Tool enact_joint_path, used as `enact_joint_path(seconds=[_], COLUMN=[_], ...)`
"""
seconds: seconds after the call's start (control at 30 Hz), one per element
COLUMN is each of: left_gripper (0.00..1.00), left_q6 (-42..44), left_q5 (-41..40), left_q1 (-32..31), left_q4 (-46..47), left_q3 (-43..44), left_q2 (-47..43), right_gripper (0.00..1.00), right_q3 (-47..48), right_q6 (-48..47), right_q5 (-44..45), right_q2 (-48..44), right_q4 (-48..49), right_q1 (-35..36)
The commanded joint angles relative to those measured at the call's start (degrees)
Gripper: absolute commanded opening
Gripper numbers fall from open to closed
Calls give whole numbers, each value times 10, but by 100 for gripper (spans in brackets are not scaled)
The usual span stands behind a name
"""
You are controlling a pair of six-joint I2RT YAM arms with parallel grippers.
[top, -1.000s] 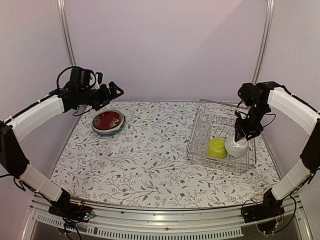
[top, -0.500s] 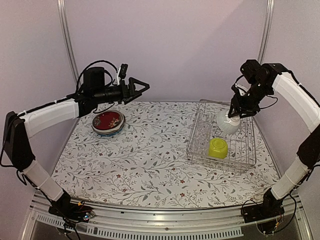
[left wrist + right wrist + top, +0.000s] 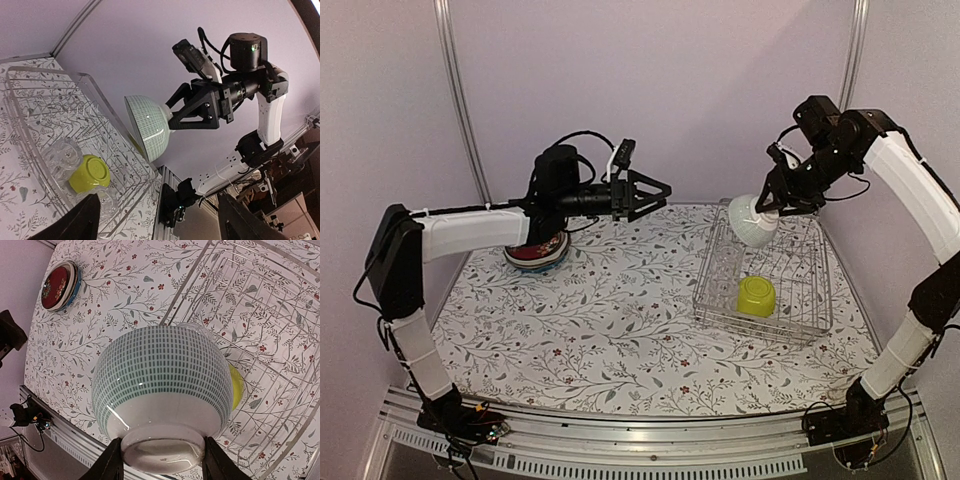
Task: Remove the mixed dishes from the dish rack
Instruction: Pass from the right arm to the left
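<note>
My right gripper (image 3: 767, 205) is shut on the foot of the small whitish bowl (image 3: 751, 221) with fine green dashes. It holds the bowl tilted in the air over the back left corner of the dish rack (image 3: 708, 265). In the right wrist view the bowl (image 3: 160, 385) fills the middle, with both fingers (image 3: 112, 465) clamped on its base. A lime-green bowl (image 3: 755, 296) lies upside down in the rack, and a clear glass (image 3: 62, 157) lies beside it. My left gripper (image 3: 660, 190) is open and empty, held level in mid-air and pointing at the bowl (image 3: 147, 125).
A stack of plates with the red floral plate (image 3: 56, 286) on top sits at the table's back left, partly hidden behind my left forearm (image 3: 480, 230). The flowered tablecloth (image 3: 610, 330) covers the table. Metal frame posts (image 3: 460, 100) stand at both back corners.
The right gripper lifted the whitish bowl out of the rack, up and to the left. The left arm swung right from above the plates toward the table's middle, its jaws narrowing slightly.
</note>
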Motion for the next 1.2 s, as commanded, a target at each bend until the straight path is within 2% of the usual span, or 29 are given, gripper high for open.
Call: enact_joint_path(seconds=[0.0,0.2,0.47,0.73,0.9,1.1,1.17], left_gripper=[81,78,75,61,45,10,4], left_q6=[-61,-147,-151,-185,-209,-259,-270], left_q5=[42,59,60,80,83,91,93], left_q1=[-26,-38,-64,-77,-84,-84,-85], left_q4=[101,212,189,226,272,357,377], left_q3=[34,41,70,99,100,101,103], left_q2=[36,74,96,118,120,131,133], right_gripper=[21,20,20,20,20,20,20], right_q3=[23,32,49,52,49,28,21], right_q6=[21,33,41,36,38,37,36], right_q5=[-41,-56,-73,-91,-113,-140,-149], right_q2=[-2,1,1,6,6,-8,-13], right_q4=[42,67,86,96,114,141,149], right_q1=[20,47,66,88,92,94,94])
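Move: The checked white bowl, held by its foot in the right gripper, hangs some 17 cm to the right of the left gripper, about level with it fore and aft and 6 cm lower. The left gripper is about 20 cm to the left of the right one, 1 cm farther out and 1 cm higher. The yellow bowl sits 7 cm back and 1 cm right of the right gripper, 26 cm down; the clear glasses are some 7 cm left of the yellow bowl and 4 cm farther out. Carry the checked bowl left about 10 cm with the right gripper, lifting it some 5 cm and rolling its left side up while keeping hold of the foot. Bring the left gripper right, back and up to meet it, turning clockwise as it comes, then close its wide-open fingers almost fully to pinch the bowl's near rim. ##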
